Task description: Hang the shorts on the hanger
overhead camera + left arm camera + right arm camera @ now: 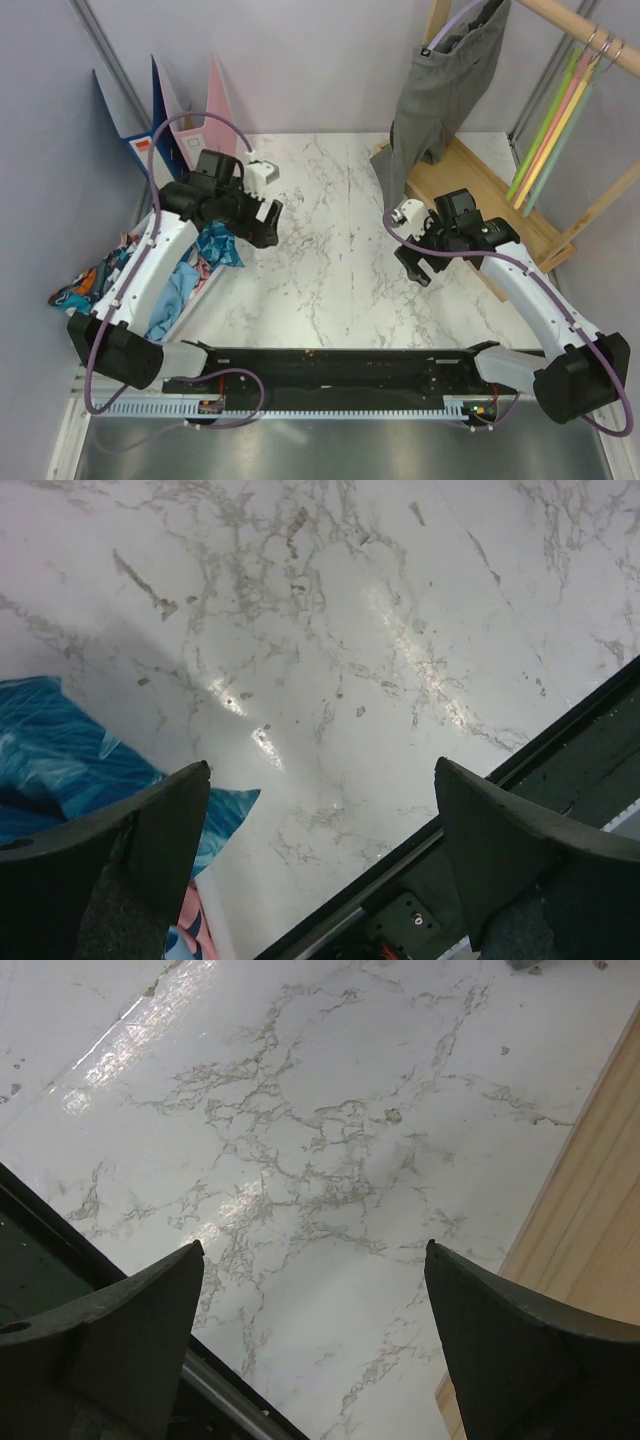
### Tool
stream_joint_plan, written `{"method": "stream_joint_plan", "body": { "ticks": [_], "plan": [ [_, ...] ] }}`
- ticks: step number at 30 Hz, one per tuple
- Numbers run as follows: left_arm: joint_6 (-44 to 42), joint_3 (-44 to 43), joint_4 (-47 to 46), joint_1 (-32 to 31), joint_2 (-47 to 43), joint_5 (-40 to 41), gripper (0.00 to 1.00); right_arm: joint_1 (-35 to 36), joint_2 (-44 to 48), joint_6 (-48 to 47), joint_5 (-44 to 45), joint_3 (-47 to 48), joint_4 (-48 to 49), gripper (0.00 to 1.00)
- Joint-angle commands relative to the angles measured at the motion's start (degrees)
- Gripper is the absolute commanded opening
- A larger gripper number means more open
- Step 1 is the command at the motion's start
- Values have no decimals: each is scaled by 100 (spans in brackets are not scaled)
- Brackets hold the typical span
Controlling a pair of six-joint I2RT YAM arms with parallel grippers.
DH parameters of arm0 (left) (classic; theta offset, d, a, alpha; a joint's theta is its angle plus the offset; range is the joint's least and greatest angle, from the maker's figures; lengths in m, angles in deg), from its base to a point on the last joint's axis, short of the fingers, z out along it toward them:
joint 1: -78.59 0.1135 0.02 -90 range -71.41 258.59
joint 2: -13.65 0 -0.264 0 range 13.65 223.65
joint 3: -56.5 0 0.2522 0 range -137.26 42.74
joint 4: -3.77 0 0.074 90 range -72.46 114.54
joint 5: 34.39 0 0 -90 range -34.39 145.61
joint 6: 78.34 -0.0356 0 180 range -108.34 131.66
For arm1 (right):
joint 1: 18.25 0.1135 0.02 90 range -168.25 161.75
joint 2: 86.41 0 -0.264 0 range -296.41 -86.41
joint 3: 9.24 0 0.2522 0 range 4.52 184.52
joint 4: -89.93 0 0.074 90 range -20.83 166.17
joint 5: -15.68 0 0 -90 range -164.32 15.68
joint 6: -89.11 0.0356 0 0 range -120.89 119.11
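Note:
A light blue fabric that looks like the shorts [168,303] lies in the clothes pile at the left edge of the table, partly under my left arm. The lime green hanger [540,135] hangs from the wooden rail at the back right, beside a pink one and an orange-yellow one. My left gripper [270,226] hovers open just right of the pile. In the left wrist view the left gripper [320,772] holds nothing, with marble below it. My right gripper [408,263] is open above the table near the rack base. The right wrist view confirms that the right gripper [312,1252] is empty.
A grey garment [440,100] hangs over the wooden rack [480,185] at the back right. Patterned blue and pink clothes [60,765] lie under my left gripper's left finger. Blue and pink folders [160,125] lean on the back left wall. A black rail [330,365] runs along the near edge.

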Motion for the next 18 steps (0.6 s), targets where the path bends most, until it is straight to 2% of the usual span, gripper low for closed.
{"method": "stream_joint_plan", "body": {
  "ticks": [1, 3, 7, 13, 14, 18],
  "plan": [
    [-56, -416, 323, 638, -518, -266, 100, 81, -3, 127, -125, 210, 170, 98],
    [-207, -399, 578, 683, -877, 128, 100, 99, -39, 136, -169, 236, 161, 98],
    [-453, 161, 991, 981, -1572, 1068, 99, 143, -4, 285, -239, 201, 231, 98],
    [-664, 1024, 1668, 1640, -2153, 3063, 100, 283, -30, 461, -213, 280, 293, 98],
    [-708, 1155, 1703, 1720, -2223, 3518, 99, 284, -65, 461, -196, 298, 293, 98],
    [-1400, 2129, 1432, 2229, -2566, 4172, 99, 380, -179, 497, -248, 447, 284, 98]
  ]
}}
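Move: Down in the tray at the table's left end, the light blue shorts lie about 29 cm left of the left hand, some 16 cm back and 18 cm below. The teal cloth hanging over the tray's edge is nearer, about 13 cm left and 3 cm ahead; the dark patterned shorts lie some 42 cm left and 7 cm back, all at that low level. From the right hand the light blue shorts are roughly 67 cm left, 12 cm back and 12 cm below. Sweeping about 19 cm left and some 8 cm back towards the light blue shorts, the empty left hand rises about 4 cm at first, then sinks to just under its starting height over the tray. The wrist turns about 30 degrees counter-clockwise while its left side rises nearly as much, swinging the fingers off their rightward slant; they stay wide open and touch nothing. ##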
